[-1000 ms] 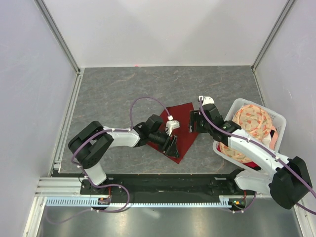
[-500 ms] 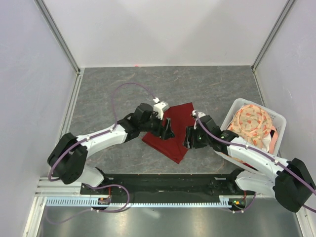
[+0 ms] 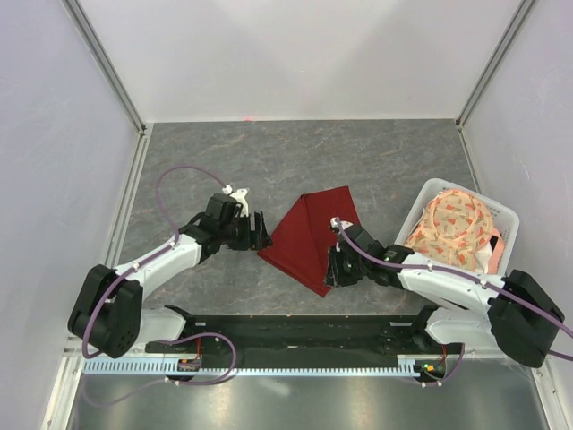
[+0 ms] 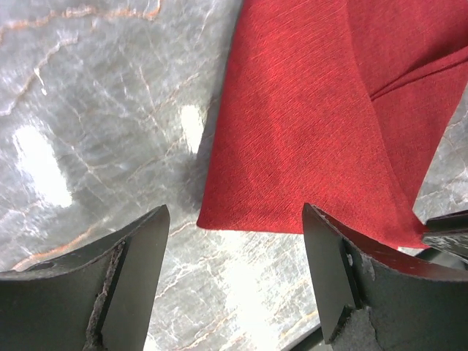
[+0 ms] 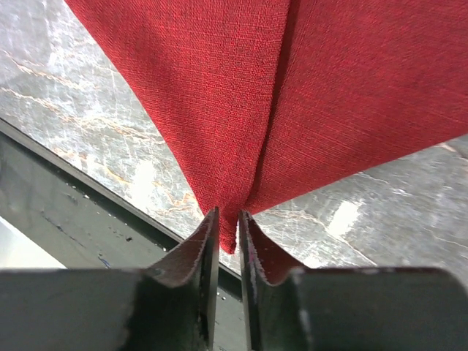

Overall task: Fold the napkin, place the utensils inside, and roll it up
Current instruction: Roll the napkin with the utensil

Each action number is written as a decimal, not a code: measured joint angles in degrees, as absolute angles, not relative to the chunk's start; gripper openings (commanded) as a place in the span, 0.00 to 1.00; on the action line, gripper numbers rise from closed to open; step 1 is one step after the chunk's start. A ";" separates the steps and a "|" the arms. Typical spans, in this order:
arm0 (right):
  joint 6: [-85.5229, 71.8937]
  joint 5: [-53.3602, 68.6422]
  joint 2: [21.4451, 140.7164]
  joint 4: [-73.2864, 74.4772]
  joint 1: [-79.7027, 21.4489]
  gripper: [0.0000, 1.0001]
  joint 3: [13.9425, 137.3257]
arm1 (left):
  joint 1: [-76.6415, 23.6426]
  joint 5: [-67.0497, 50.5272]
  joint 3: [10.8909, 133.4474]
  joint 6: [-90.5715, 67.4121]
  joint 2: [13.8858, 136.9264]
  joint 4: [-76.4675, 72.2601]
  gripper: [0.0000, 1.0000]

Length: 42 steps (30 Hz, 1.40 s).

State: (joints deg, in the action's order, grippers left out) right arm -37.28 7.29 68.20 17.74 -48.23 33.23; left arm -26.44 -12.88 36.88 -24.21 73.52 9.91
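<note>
The dark red napkin (image 3: 309,235) lies folded on the grey marble table, with one point toward the near edge. My right gripper (image 3: 329,269) is shut on that near corner; in the right wrist view the tip of the napkin (image 5: 292,95) sits pinched between the two narrow fingers of the gripper (image 5: 227,214). My left gripper (image 3: 261,231) stands open just left of the cloth, low over bare table. In the left wrist view the napkin (image 4: 307,124) has its left corner just ahead of the wide-apart jaws of this gripper (image 4: 234,212). The utensils are out of view.
A white basket (image 3: 512,215) at the right holds a peach-and-cream floral cloth (image 3: 457,224). The black base rail (image 3: 286,327) runs along the near table edge, right below the napkin's point. Grey walls close in the left, back and right.
My left gripper has drawn back to the left off the napkin and opened wider. My right gripper has moved down to the near corner and closed on it.
</note>
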 measured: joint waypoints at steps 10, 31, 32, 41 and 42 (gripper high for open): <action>-37.76 7.70 73.58 17.15 -49.28 0.16 33.23 | -24.38 -18.59 34.63 -27.14 76.86 8.32 0.79; -37.76 7.46 75.02 17.12 -49.30 0.17 33.26 | -24.34 -19.86 33.58 -29.61 82.43 3.03 0.45; -37.76 7.46 75.02 17.12 -49.30 0.17 33.26 | -24.34 -19.79 33.50 -29.71 82.52 2.81 0.44; -37.39 6.59 75.05 17.61 -49.30 0.25 33.78 | -24.34 -20.18 33.34 -30.17 84.33 0.47 0.26; -37.23 6.42 75.05 17.76 -49.32 0.28 34.04 | -24.34 -20.43 33.34 -30.17 84.58 0.08 0.24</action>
State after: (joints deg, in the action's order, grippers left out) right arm -37.23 6.42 75.05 17.76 -49.32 34.04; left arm -24.34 -20.43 33.34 -30.17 84.58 0.08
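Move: The napkin's left corner, which the left hand goes for, lies about 5 cm below it, 1 cm back and 1 cm to its right; the near corner is some 12 cm back and 16 cm right, and the far-left corner about 14 cm ahead and 10 cm right. From the right hand that near corner lies roughly 3 cm down, 2 cm back and 1 cm left, and the far-right corner some 24 cm ahead and 4 cm right. The napkin's left corner is taken between the left fingers: that hand sinks nearly 5 cm over it, easing back a little at first, its fingers tipping about 10 degrees steeper and closing from wide to roughly a third open. At the near corner the right hand drops about 3 cm, almost straight down, fingertips nearly shut onto the cloth, and stays low there. ##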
